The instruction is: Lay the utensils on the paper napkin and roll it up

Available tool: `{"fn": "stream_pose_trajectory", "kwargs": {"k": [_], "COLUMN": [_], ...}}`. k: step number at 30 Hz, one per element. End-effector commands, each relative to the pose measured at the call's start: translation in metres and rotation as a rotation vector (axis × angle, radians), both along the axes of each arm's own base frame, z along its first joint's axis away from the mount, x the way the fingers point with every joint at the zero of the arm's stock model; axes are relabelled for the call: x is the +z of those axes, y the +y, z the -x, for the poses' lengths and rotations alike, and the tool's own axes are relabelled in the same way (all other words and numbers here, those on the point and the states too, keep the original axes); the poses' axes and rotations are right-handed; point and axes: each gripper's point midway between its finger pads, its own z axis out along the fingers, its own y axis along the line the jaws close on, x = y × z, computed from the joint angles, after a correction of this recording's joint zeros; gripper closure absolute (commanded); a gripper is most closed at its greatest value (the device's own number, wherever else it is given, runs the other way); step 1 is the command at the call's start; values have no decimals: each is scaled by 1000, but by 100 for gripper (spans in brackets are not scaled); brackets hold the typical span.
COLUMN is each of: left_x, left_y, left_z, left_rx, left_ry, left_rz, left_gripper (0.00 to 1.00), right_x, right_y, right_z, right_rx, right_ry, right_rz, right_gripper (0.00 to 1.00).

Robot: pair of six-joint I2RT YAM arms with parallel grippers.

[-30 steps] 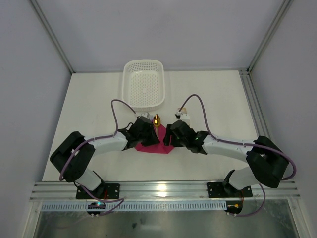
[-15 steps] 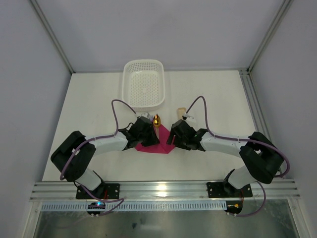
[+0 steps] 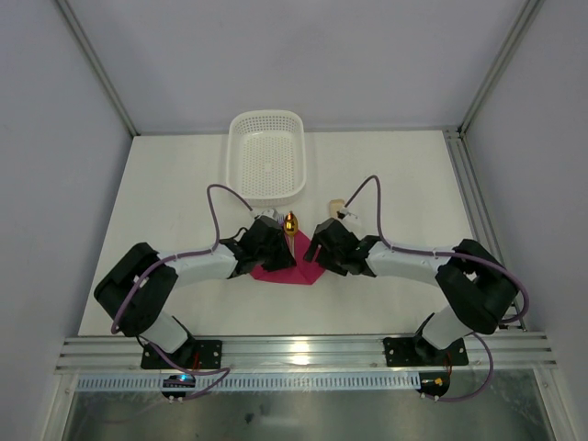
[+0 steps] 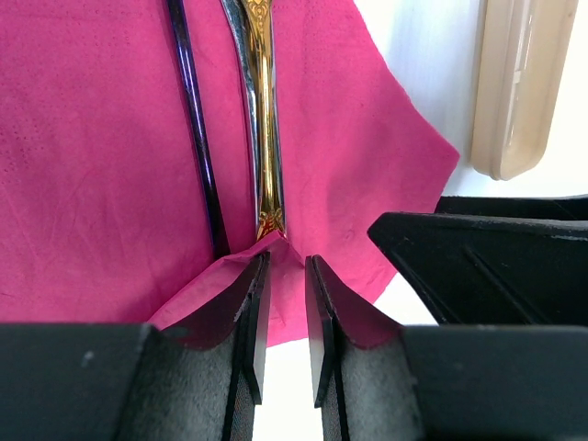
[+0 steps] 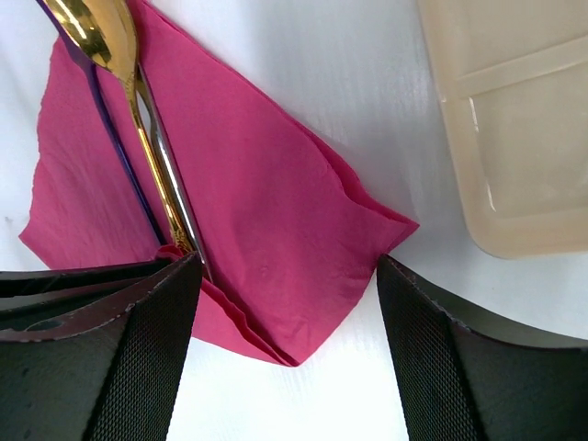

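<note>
The magenta paper napkin (image 3: 287, 272) lies between both wrists. On it lie the utensils: a gold one (image 4: 263, 119), a silver one (image 4: 239, 64) and a dark one (image 4: 197, 138), with the gold spoon head (image 3: 290, 222) past the far edge. My left gripper (image 4: 287, 262) has its jaws narrowly apart at the handle ends. The napkin's near edge (image 4: 276, 248) is folded up between the tips. My right gripper (image 5: 287, 266) is open wide and straddles the napkin's right corner (image 5: 276, 230) just above the table. The two grippers are close together.
A white perforated basket (image 3: 231, 161) stands behind the napkin. A pale beige hollow tray (image 3: 336, 204) lies just right of the napkin, close to the right gripper's outer finger (image 5: 441, 349). The enclosure's walls and a metal rail bound the white table (image 3: 404, 184).
My right gripper has opened wider. The left gripper and the utensils have stayed put.
</note>
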Motion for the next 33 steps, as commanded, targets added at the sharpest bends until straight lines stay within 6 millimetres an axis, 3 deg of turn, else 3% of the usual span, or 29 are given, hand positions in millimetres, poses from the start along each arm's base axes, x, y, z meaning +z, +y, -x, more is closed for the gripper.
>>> {"fn": "stream_pose_trajectory", "kwargs": {"k": [1, 4, 12, 16, 23, 33], "left_x": [10, 9, 6, 7, 7, 7], "left_y": [-6, -5, -4, -4, -3, -2], "left_z": [-11, -10, -9, -9, -8, -7], "left_rx": [-7, -7, 2, 3, 2, 5], "left_ry": [-46, -42, -36, -36, -35, -33], "left_rz": [18, 17, 23, 23, 20, 16], "left_gripper": [74, 74, 74, 74, 74, 74], "right_x": [4, 4, 56, 64, 50, 41], "right_y": [12, 15, 50, 52, 50, 53], "right_z": [-8, -5, -7, -2, 16, 22], "right_rx": [-3, 30, 237, 311, 412, 492], "right_ry": [-31, -64, -296, -354, -364, -361], "right_rz": [-56, -102, -329, -328, -336, -305], "right_gripper": [22, 22, 21, 21, 21, 21]}}
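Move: The napkin's right corner lies about 4 cm to the right of the right hand, some 1 cm farther out and 1 cm lower, by its outer finger. From that same hand the gold spoon's middle is around 8 cm ahead and 5 cm left, and the tan tray's middle about 7 cm ahead and 7 cm right, both slightly lower. The left hand has the corner some 10 cm to its right and 3 cm ahead. Leftward and rising, the right hand sweeps about 5 cm towards the utensils and some 3 cm up, easing back slightly later on, its spread fingers staying open. The wrist turns counter-clockwise about 25 degrees and tips the fingers outward while the outer finger pushes the napkin's right side in and up. The left hand stays put at the folded near edge by the handle ends. ##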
